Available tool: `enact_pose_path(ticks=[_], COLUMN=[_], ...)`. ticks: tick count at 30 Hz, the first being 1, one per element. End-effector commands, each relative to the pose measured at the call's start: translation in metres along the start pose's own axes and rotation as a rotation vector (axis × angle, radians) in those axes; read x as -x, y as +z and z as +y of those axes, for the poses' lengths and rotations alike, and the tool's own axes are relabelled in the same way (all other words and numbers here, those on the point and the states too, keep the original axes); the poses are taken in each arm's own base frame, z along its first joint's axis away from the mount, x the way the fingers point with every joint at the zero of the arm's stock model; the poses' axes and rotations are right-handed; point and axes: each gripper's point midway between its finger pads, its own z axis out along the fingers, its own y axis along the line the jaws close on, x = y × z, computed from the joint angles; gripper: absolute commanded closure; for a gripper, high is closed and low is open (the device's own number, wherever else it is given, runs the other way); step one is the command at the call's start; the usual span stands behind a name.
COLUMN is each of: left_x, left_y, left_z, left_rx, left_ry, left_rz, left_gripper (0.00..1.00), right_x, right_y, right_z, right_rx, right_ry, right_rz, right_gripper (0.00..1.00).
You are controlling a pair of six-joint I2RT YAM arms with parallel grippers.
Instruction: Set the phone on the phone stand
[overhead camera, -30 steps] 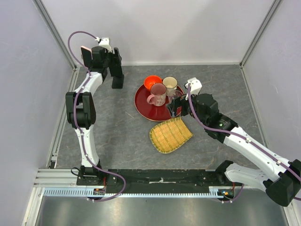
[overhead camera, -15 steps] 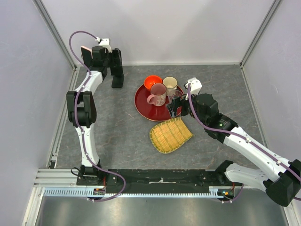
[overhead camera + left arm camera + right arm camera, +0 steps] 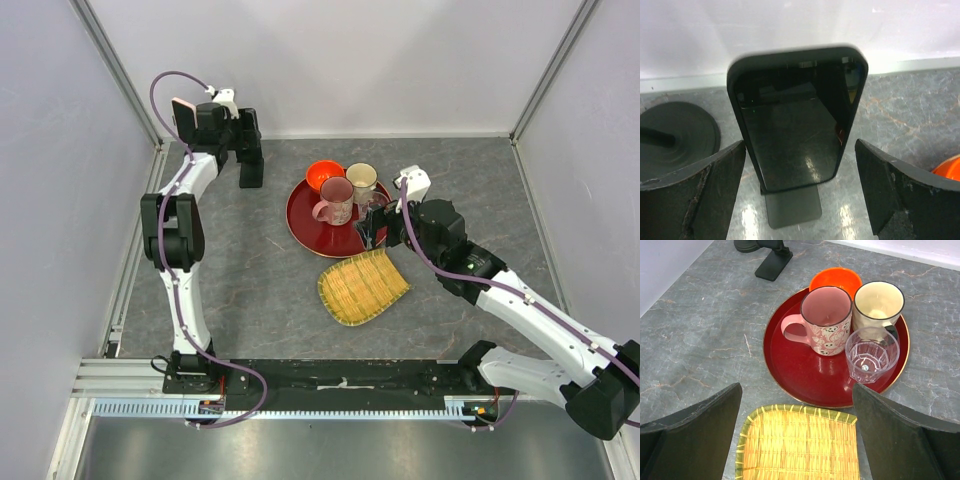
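The black phone (image 3: 795,115) leans upright on the dark phone stand (image 3: 792,205), whose flat foot shows below it. My left gripper (image 3: 800,150) is open, its fingers (image 3: 700,190) standing to either side of the phone with a gap on both sides. From above, phone and stand (image 3: 250,172) sit at the back left of the table, just beyond the left gripper (image 3: 245,135). My right gripper (image 3: 372,225) hovers open and empty over the red tray and the woven tray; its wrist view catches the stand (image 3: 772,262) at the top edge.
A red tray (image 3: 300,215) holds a pink mug (image 3: 335,200), a cream mug (image 3: 361,181) and a clear glass (image 3: 871,354); an orange bowl (image 3: 322,176) sits at its rim. A woven bamboo tray (image 3: 362,287) lies in front. A round black base (image 3: 680,130) is left of the stand.
The left jaws have spread wider around the phone, which stays standing on the stand. The right arm has not moved.
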Motion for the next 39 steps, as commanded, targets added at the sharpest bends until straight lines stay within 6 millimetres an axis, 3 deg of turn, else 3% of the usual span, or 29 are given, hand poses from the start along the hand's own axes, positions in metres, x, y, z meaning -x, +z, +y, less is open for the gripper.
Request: enact_pose_path(ticks=[1, 8, 11, 12, 13, 14, 15, 17, 18, 20, 21, 24, 25, 26, 33, 39], left_x=[0.045, 0.073, 0.085, 0.091, 0.093, 0.094, 0.096, 0.092, 0.091, 0.087, 0.085, 0.075, 0.075, 0.059, 0.058, 0.057], left_y=[-0.039, -0.086, -0.107, -0.115, -0.12, -0.124, -0.127, -0.131, -0.132, -0.133, -0.132, -0.13, -0.129, -0.125, -0.101, -0.092], left_z=[-0.013, -0.02, -0.014, 0.004, 0.01, 0.028, 0.036, 0.057, 0.06, 0.073, 0.076, 0.089, 0.093, 0.1, 0.11, 0.112], left_rx=[-0.039, -0.035, -0.017, 0.017, 0.03, 0.078, 0.101, 0.15, 0.151, 0.172, 0.179, 0.237, 0.252, 0.292, 0.304, 0.296], left_ry=[0.013, 0.022, 0.005, -0.029, -0.048, -0.077, -0.126, -0.187, -0.225, -0.251, -0.259, -0.277, -0.282, -0.303, -0.342, -0.358], left_rz=[-0.098, -0.16, -0.212, -0.231, -0.24, -0.244, -0.242, -0.233, -0.233, -0.226, -0.22, -0.191, -0.189, -0.141, -0.087, -0.086], left_gripper=[0.04, 0.03, 0.05, 0.1, 0.12, 0.17, 0.31, 0.44, 0.56, 0.7, 0.83, 0.98, 0.98, 0.98, 0.98, 0.98], right_x=[0.018, 0.019, 0.019, 0.019, 0.019, 0.02, 0.02, 0.022, 0.022, 0.022, 0.023, 0.024, 0.023, 0.024, 0.023, 0.023], right_y=[-0.002, -0.002, -0.005, -0.006, -0.006, -0.007, -0.008, -0.01, -0.011, -0.012, -0.012, -0.013, -0.013, -0.014, -0.015, -0.014], right_z=[0.004, 0.008, 0.01, 0.009, 0.009, 0.009, 0.009, 0.008, 0.008, 0.008, 0.007, 0.007, 0.006, 0.006, 0.003, 0.002], right_rx=[0.02, 0.045, 0.055, 0.055, 0.055, 0.056, 0.057, 0.053, 0.052, 0.053, 0.05, 0.049, 0.046, 0.047, 0.032, 0.029], right_ry=[0.017, 0.027, 0.026, 0.026, 0.023, 0.025, 0.024, 0.024, 0.023, 0.023, 0.024, 0.024, 0.024, 0.024, 0.022, 0.022], right_rz=[-0.067, -0.084, -0.089, -0.089, -0.091, -0.094, -0.097, -0.102, -0.104, -0.107, -0.109, -0.112, -0.11, -0.111, -0.107, -0.106], right_gripper=[0.02, 0.02, 0.02, 0.02, 0.02, 0.02, 0.02, 0.02, 0.02, 0.02, 0.02, 0.02, 0.02, 0.02, 0.02, 0.02])
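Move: The pink-edged phone, clamped tilted on the round stand, is some 14 cm to the left of the left hand, about 1 cm ahead and 4 cm higher. The black phone leans on its own stand about 3 cm straight ahead, level with the open fingers; the round stand's foot is about 13 cm left, 2 cm back and 15 cm below. The orange bowl sits roughly 24 cm right, 9 cm back and 13 cm below. From the right hand, the pink-edged phone is about 30 cm ahead, 46 cm left and 6 cm lower. No new contact can be seen: the left hand backs its already open fingers about 7 cm off the black phone, climbs some 11 cm, then swings about 12 cm left towards the pink-edged phone, turning counter-clockwise and shutting the empty fingers completely on the way. It then sinks about 6 cm while easing forward, bringing the closed tips close to that phone's lower edge. ##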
